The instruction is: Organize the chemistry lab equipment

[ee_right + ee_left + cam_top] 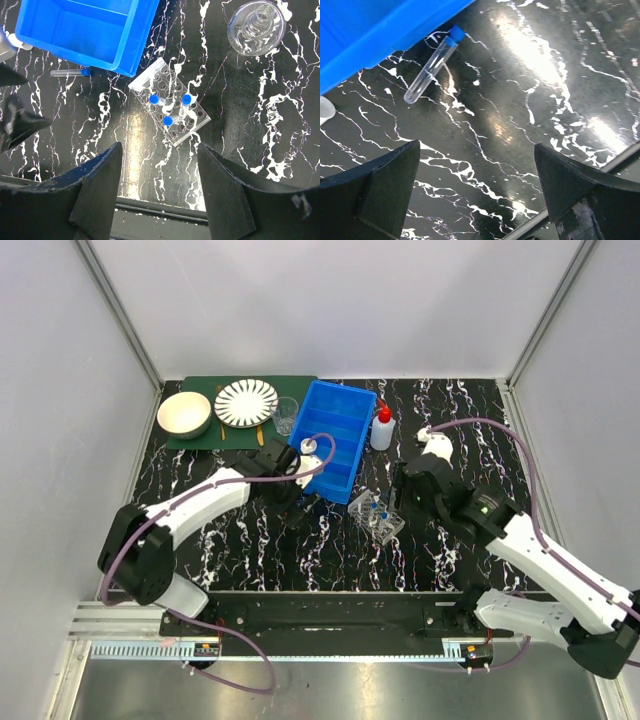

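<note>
A clear blue-capped tube (431,66) lies loose on the black marbled table against the near wall of the blue bin; it also shows in the right wrist view (72,73). My left gripper (477,167) is open and empty, hovering just short of it, at the bin's near-left corner (300,502). The clear plastic tube rack (170,102) holds three blue-capped tubes and stands right of the bin (376,517). My right gripper (160,167) is open and empty above the table just beside the rack (403,490). The white red-nozzled squeeze bottle (381,428) stands beside the bin's far right corner.
The big blue compartmented bin (345,405) sits at centre back. A striped plate (246,402), a cream bowl (184,414) and a clear glass (285,415) stand on a green mat at back left. A clear round vessel (256,27) stands beyond the rack to the right.
</note>
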### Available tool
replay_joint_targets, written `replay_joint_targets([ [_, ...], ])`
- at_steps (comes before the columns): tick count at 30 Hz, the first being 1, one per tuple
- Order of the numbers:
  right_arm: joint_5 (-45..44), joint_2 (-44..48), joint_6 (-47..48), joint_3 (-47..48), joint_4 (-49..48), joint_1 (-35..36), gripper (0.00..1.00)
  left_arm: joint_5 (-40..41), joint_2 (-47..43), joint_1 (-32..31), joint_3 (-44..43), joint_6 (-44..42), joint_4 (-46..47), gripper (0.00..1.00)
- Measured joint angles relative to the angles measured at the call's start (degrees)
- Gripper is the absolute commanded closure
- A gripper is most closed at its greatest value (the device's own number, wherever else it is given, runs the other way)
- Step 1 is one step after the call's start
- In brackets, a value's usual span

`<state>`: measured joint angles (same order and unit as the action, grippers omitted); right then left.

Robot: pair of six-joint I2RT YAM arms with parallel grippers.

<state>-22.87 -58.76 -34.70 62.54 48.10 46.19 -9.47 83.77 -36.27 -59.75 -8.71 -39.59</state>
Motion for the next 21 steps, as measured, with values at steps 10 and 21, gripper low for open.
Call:
replay_joint_targets([
  [10, 0.5, 10.3, -0.2, -3.2, 1.9, 0.0, 0.35, 4.8, 14.7, 1.0, -5.2, -4.0, -0.8, 0.01],
  [21, 1.3, 12.9, -0.8, -6.1, 3.9, 0.0, 0.35, 9.4, 19.2, 0.9, -11.0, -8.5, -0.9, 0.01],
])
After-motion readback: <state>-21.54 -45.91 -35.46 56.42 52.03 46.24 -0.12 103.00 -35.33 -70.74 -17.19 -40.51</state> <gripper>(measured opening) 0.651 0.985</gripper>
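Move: The capped test tube lies on the table along the tray's near edge, about 9 cm ahead of the open left hand, 4 cm to its right and 8 cm below. The blue tray's middle is some 26 cm ahead and 12 cm right; the small white bottle 15 cm ahead and 6 cm left; the tube rack 6 cm ahead and 24 cm right. From the right hand the test tube is roughly 9 cm ahead, 23 cm left and 21 cm below. The test tube by the tray is what the left hand closes in on: it travels about 5.5 cm forward and sinks about 5 cm, the descent done in the first half, while its wrist rolls some 15 degrees, left side up, bringing the fingers nearer vertical. They stay wide open and don't yet grip the tube. The empty right hand backs off from the rack, back and to the right, still part open. ##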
